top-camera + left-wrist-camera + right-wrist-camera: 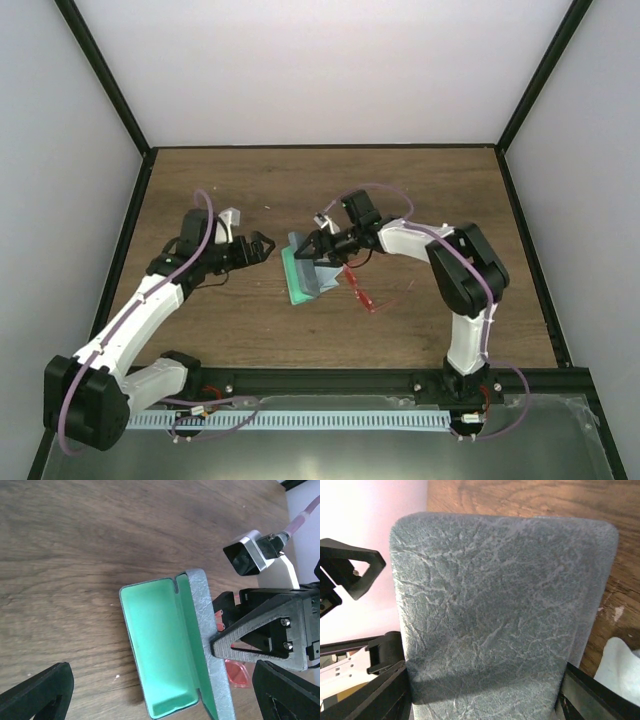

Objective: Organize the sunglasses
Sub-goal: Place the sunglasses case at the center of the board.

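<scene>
The grey-blue case [298, 275] lies open at the table's middle, showing its green lining [160, 645]. My right gripper [318, 245] is shut across the raised lid [500, 605], one finger [250, 640] pressing the lid's grey side wall [206, 630]. In the right wrist view the lid fills the space between the fingers [395, 695]. The red sunglasses [360, 290] lie on the wood just right of the case, behind the lid; one red lens [239, 672] shows. My left gripper [262, 245] hangs open left of the case, and in its own view [160, 692] the green tray lies between its spread fingers.
A soft pale cloth [622, 672] lies on the table beside the case's right side. The black frame rail [330, 380] runs along the near edge. White walls close the table at the back and sides.
</scene>
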Robot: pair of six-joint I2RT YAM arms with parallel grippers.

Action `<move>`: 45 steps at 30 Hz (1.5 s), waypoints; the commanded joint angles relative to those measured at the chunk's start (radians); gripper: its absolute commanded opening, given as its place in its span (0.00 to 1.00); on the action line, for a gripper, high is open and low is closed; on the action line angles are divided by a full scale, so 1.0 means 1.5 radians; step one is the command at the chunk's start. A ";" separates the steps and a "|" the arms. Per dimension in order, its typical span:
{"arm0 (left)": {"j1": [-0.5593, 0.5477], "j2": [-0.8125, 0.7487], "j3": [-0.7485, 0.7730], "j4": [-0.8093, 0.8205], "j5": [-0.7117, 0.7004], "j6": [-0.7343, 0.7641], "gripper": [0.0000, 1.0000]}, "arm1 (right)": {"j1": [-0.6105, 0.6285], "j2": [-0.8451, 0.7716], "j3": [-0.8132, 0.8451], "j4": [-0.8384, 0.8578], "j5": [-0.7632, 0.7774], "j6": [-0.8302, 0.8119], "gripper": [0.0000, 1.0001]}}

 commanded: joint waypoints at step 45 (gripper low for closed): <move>0.014 -0.030 -0.010 -0.128 -0.010 0.099 1.00 | 0.076 0.110 0.136 -0.092 0.019 -0.140 0.96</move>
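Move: The right hand already holds the open sunglasses case by its raised lid half, the case's middle about 2 cm back, 1 cm left and 4 cm below. Its set-down spot is roughly 6 cm back, 6 cm left and 10 cm below; the cloth lies some 5 cm right and 2 cm back, the red sunglasses 14 cm right and 5 cm back, both about 11 cm down. From the left hand that spot is some 6 cm back, 4 cm right and 15 cm below. Leftward and down, easing back, the right hand carries the open case away from the cloth and sunglasses towards the bare board, about 5 cm left and 5 cm down, turning some 15 degrees counter-clockwise. It halts its sideways travel, then its fingers spread around the lid half as it sinks a little more. The left hand, empty and wide open, keeps beside the case, drifting about 4 cm back and 3 cm down. ##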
